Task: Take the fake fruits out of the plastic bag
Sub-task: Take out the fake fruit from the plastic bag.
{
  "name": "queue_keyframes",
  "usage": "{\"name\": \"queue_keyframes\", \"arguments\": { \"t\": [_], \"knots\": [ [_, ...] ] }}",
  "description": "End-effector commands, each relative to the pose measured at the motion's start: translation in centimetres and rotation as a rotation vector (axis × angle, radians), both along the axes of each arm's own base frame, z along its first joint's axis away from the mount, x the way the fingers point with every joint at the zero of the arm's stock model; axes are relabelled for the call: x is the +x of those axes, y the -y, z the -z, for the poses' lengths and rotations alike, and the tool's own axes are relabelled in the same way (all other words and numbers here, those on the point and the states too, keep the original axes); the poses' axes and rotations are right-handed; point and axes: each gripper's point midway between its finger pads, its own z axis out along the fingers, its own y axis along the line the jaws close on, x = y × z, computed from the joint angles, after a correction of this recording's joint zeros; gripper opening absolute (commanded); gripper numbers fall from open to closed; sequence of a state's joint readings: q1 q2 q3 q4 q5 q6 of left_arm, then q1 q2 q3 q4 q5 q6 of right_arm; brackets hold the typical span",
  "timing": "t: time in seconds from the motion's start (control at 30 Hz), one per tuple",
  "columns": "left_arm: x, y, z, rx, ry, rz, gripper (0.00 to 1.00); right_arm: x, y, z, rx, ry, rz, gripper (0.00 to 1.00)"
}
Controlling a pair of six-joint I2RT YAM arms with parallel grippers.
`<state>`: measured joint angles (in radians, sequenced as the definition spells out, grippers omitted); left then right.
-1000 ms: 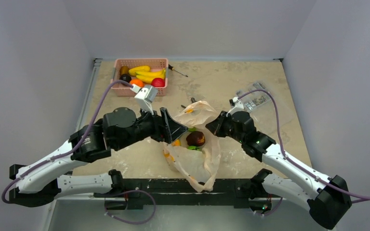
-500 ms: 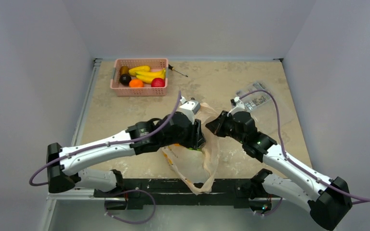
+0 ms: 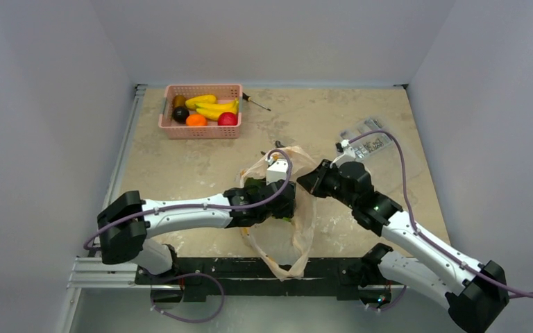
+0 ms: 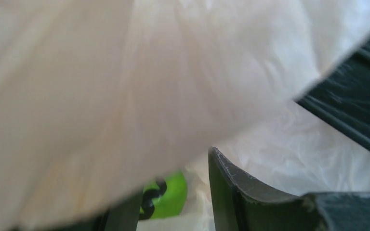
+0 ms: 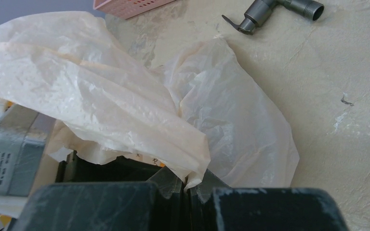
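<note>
The pale peach plastic bag (image 3: pixel 300 232) lies crumpled between the arms, its mouth held up. My right gripper (image 5: pixel 188 185) is shut on a fold of the bag's edge (image 5: pixel 192 163); from above it (image 3: pixel 312 182) sits at the bag's right rim. My left gripper (image 3: pixel 281 205) reaches inside the bag. In the left wrist view a green striped ball (image 4: pixel 171 195) sits between the left gripper's (image 4: pixel 173 204) parted fingers, close to the left one, with a gap of bag film before the right finger (image 4: pixel 226 187). Bag film hides most of that view. No other fruit shows inside the bag.
A pink basket (image 3: pixel 201 132) at the back left holds bananas, an orange ball, a red apple and dark fruits. A screwdriver (image 3: pixel 257 103) lies beside it. A clear packet (image 3: pixel 368 142) is at the right. A grey metal fitting (image 5: pixel 274 12) lies just beyond the bag.
My left arm swung in from the left and pushed its gripper into the bag's mouth, covering the maroon fruit; its jaws narrowed. The right gripper kept hold of the bag edge.
</note>
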<state>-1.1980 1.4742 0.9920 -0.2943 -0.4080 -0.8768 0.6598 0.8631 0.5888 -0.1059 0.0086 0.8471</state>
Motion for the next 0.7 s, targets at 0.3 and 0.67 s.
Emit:
{"name": "queue_keyframes", "arguments": {
  "t": [0.3, 0.67],
  "knots": [
    [5.2, 1.0, 2.3, 0.061, 0.055, -0.139, 0.91, -0.5, 0.5, -0.5, 0.023, 0.02, 0.001, 0.0],
    [4.4, 2.3, 6.3, 0.101, -0.019, -0.048, 0.82, -0.6, 0.9, 1.2, -0.008, 0.003, 0.011, 0.0]
  ]
}}
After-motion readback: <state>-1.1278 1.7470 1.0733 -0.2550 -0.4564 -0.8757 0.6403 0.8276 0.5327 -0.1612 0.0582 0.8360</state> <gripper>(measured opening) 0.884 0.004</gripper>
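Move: Inside the open bag, a green fruit shows between the left fingers, about 4 cm ahead, 2 right and 7 below; the dark red fruit, now hidden, should lie nearly under the hand, some 8 cm down. The black tool lies outside the bag, roughly 18 cm ahead, 2 left and 11 below. From the right hand, the green fruit is about 2 cm back, 2 left and 14 below. Left hand opens wide, sinking 7 cm and 4 forward inside the bag; right, still pinching it, dips 3. ##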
